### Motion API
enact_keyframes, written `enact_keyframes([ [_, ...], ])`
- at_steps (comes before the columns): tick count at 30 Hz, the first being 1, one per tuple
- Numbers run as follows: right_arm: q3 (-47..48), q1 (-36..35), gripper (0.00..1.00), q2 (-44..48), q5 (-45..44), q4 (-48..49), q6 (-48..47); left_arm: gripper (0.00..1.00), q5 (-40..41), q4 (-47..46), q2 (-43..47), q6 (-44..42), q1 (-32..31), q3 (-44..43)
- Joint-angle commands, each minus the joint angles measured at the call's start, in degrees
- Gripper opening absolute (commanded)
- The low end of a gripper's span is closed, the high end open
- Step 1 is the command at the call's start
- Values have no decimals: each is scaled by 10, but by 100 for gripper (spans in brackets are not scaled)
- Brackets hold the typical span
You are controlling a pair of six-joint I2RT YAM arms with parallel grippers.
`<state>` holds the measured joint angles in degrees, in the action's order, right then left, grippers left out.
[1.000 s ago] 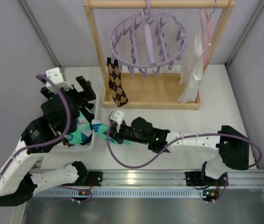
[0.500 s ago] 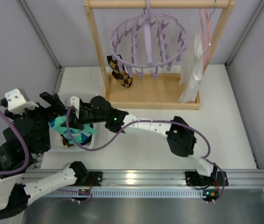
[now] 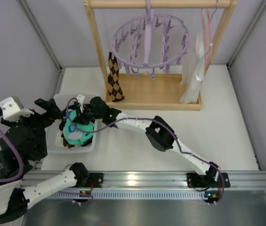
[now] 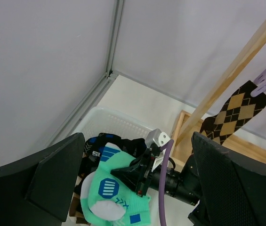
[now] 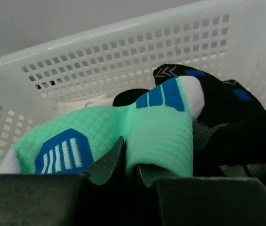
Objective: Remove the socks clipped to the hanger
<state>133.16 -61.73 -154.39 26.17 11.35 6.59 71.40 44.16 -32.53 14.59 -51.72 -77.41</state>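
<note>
The lavender ring hanger (image 3: pixel 150 40) hangs from the rack's top bar with one brown diamond-check sock (image 3: pixel 115 77) (image 4: pixel 236 110) clipped at its left side. In the white basket (image 3: pixel 57 141) (image 5: pixel 123 61) lies a teal green sock (image 3: pixel 76 132) (image 4: pixel 114 193) (image 5: pixel 156 127) on top of black socks (image 5: pixel 227 108). My right gripper (image 3: pixel 78 120) (image 5: pixel 130 150) reaches into the basket, its jaws pinched on the teal sock's cuff. My left gripper (image 3: pixel 52 110) (image 4: pixel 137 141) hovers wide open beside the basket's left edge, holding nothing.
A wooden rack (image 3: pixel 151 94) stands at the back with a thin pink wire hanger and white cloth (image 3: pixel 194 70) on its right. Grey walls close in the left side just beyond the basket.
My right arm swung left from mid-table over the basket, carrying the teal sock down into it. My left arm pulled back to the left. The brown sock swayed on its clip.
</note>
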Motion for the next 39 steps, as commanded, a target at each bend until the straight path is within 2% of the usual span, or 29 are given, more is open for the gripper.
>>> enact_keyframes([
  [1, 12, -14, 10, 36, -22, 1, -24, 98, -20, -4, 11, 19, 1, 13],
  [3, 7, -15, 22, 47, -20, -4, -31, 98, -22, -3, 12, 26, 1, 23],
  [4, 3, -15, 34, 61, -17, -5, -34, 99, -30, -4, 15, 31, 1, 27],
  [6, -19, -15, 41, 82, -9, 0, -34, 99, -38, -4, 28, 41, 1, 30],
  [7, -28, -15, 54, 106, -6, 2, -34, 98, -42, -3, 33, 44, 1, 30],
  [8, -44, -15, 60, 118, -4, 4, -34, 98, -50, -3, 42, 46, 1, 31],
  [11, -73, -15, 71, 169, -3, 3, -33, 98, -75, -3, 52, 48, 1, 33],
  [19, -192, -9, 74, 310, -35, 12, -57, 98, -113, -5, 52, 69, 1, 37],
  [21, -275, -1, 76, 343, -45, 32, -59, 98, -123, -6, 46, 76, 1, 38],
  [22, -308, 2, 81, 381, -51, 56, -59, 98, -130, -6, 44, 81, 1, 42],
  [25, -480, 17, 88, 463, -95, 110, -61, 98, -144, -7, 26, 96, 1, 52],
  [32, -726, 44, 93, 610, -180, 152, -30, 98, -188, -28, -24, 131, 1, 83],
  [36, -814, 71, 94, 674, -234, 161, -7, 99, -214, -36, -74, 155, 1, 96],
  [39, -837, 111, 95, 668, -238, 169, 8, 98, -230, -35, -97, 160, 1, 98],
])
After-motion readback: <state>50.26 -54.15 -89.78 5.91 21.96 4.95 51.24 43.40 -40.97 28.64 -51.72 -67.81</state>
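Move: The right fingertips hold the teal sock inside the basket, the basket's middle about 3 cm back and 2 cm left, slightly lower. The checkered sock hangs some 10 cm ahead, 23 cm right and 18 cm above this hand. From the raised, empty left hand, that checkered sock is about 20 cm ahead, 20 cm right and 12 cm lower; the basket is roughly 6 cm ahead, 2 cm left and 36 cm below. Right opens, leaves teal sock, rises 17 cm, swings right and sinks; left heads right towards the checkered sock. ##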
